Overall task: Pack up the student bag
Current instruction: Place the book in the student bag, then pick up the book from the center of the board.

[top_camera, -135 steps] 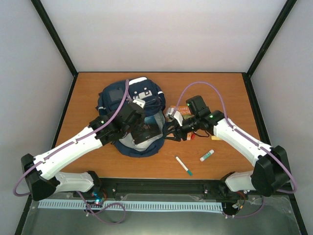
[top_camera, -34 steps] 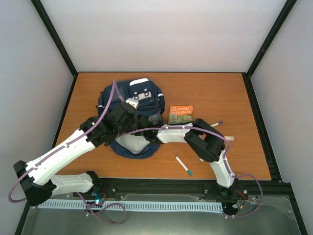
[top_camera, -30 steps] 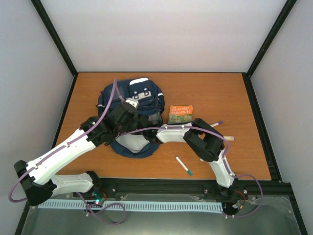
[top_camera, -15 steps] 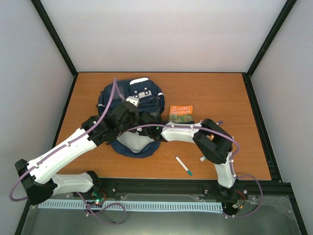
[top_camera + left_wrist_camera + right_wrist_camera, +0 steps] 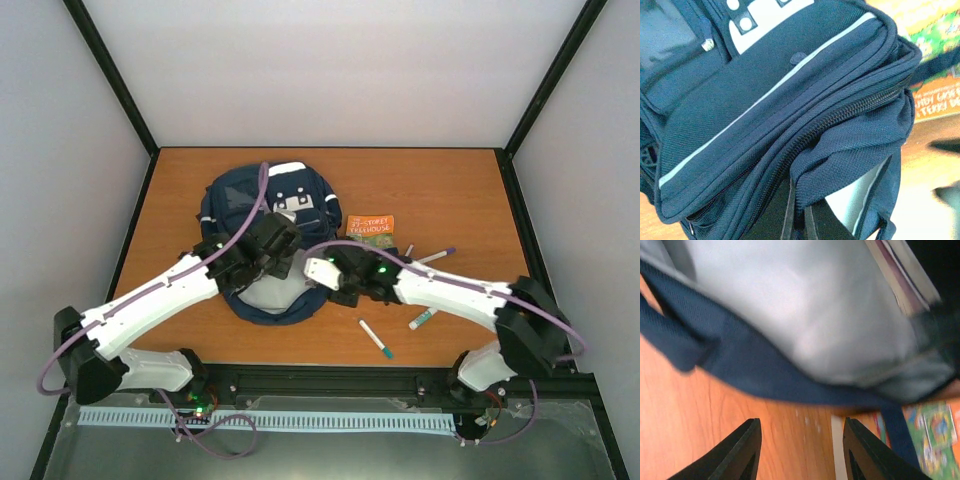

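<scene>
The student bag [image 5: 240,196] is navy with white stripes and lies at the left centre of the table, its mouth toward me. My left gripper [image 5: 283,252] is shut on the bag's upper flap; in the left wrist view the navy fabric [image 5: 850,145] is pinched between the fingers [image 5: 816,222]. My right gripper [image 5: 322,283] sits just right of the mouth, low over the wood. In its own view the right gripper [image 5: 802,450] is open with nothing between its fingers [image 5: 745,452]. The pale grey lining [image 5: 805,315] shows, with a book's page edges [image 5: 900,275] inside.
An orange and green book [image 5: 370,232] lies right of the bag, also seen as the book [image 5: 935,30] in the left wrist view. Pens lie on the table: one [image 5: 377,338] near the front, one [image 5: 423,318] beside it, one [image 5: 437,255] farther back.
The right arm has drawn back out of the bag's mouth and its jaws have opened. The left gripper kept hold of the flap and moved slightly right.
</scene>
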`<move>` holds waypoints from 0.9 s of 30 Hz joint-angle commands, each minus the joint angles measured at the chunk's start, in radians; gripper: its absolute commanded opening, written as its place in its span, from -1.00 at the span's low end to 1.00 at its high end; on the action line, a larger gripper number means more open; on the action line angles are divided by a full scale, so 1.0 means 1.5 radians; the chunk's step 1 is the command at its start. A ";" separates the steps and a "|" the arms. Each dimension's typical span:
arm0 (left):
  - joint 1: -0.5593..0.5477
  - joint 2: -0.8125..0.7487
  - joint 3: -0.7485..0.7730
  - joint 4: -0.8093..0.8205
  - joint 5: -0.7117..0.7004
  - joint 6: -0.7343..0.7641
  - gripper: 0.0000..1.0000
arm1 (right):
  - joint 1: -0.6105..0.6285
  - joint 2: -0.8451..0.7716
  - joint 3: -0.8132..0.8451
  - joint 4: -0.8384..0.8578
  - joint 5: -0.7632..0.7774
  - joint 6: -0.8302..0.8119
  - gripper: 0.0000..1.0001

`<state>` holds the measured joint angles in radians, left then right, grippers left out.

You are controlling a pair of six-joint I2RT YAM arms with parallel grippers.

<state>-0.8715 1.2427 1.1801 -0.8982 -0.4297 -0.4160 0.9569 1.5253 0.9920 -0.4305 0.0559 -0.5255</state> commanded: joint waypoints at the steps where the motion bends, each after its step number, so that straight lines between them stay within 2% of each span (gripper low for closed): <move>1: 0.000 0.037 -0.038 0.020 0.040 -0.036 -0.98 | -0.077 -0.116 -0.048 -0.059 -0.072 0.038 -0.04; 6: 0.000 0.072 -0.099 0.060 0.101 -0.077 -0.98 | -0.260 -0.158 -0.047 -0.102 -0.264 0.097 -0.04; 9: 0.001 0.081 -0.135 0.079 0.121 -0.096 -0.98 | -0.329 -0.173 -0.070 -0.069 -0.314 0.114 -0.03; 13: 0.000 0.110 -0.163 0.048 0.109 -0.140 -0.99 | -0.358 -0.175 -0.068 -0.042 -0.262 0.110 0.00; 15: 0.008 0.129 -0.169 -0.010 0.042 -0.211 -0.98 | -0.365 -0.174 -0.067 -0.037 -0.255 0.112 0.01; 18: 0.022 0.127 -0.191 -0.052 0.015 -0.271 -0.99 | -0.365 -0.172 -0.073 -0.035 -0.253 0.112 0.02; 20: 0.027 0.100 -0.210 -0.042 0.019 -0.282 -0.98 | -0.365 -0.174 -0.082 -0.031 -0.239 0.109 0.02; 25: 0.027 0.042 -0.233 0.027 0.085 -0.230 -0.98 | -0.371 -0.184 -0.093 -0.023 -0.216 0.106 0.03; 26: 0.027 0.034 -0.229 0.038 0.102 -0.217 -0.88 | -0.371 -0.185 -0.093 -0.023 -0.217 0.107 0.03; 27: 0.027 0.027 -0.225 0.046 0.124 -0.202 -0.60 | -0.371 -0.186 -0.093 -0.023 -0.218 0.107 0.03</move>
<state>-0.8413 1.3384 0.8330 -0.8593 -0.3176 -0.7456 0.4118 1.2766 0.8577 -0.4961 -0.2802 -0.3729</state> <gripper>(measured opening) 0.059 0.514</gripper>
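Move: The left hand has the edge of the student bag's lid pinched and raised; the bag's open mouth lies about 7 cm back from it, 3 cm to its left and 16 cm below. The treehouse book is some 11 cm ahead, 9 cm right and 10 cm below the empty right hand. From the right hand the bag mouth is about 17 cm left and level, the red marker 5 cm ahead and 18 cm right, the teal marker 12 cm back and 10 cm right. Keeping its pinch on the lid's edge, the left hand brings it down some 15 cm and about 5 cm back over the bag's mouth, its fingers tipping about 20 degrees further down and inward, and shifts about 4 cm left in the second half. The already open right hand clears off from the mouth towards the right and slightly forward, about 13 cm and up a few centimetres, turning about 25 degrees clockwise to end open above the near right edge of the treehouse book. ##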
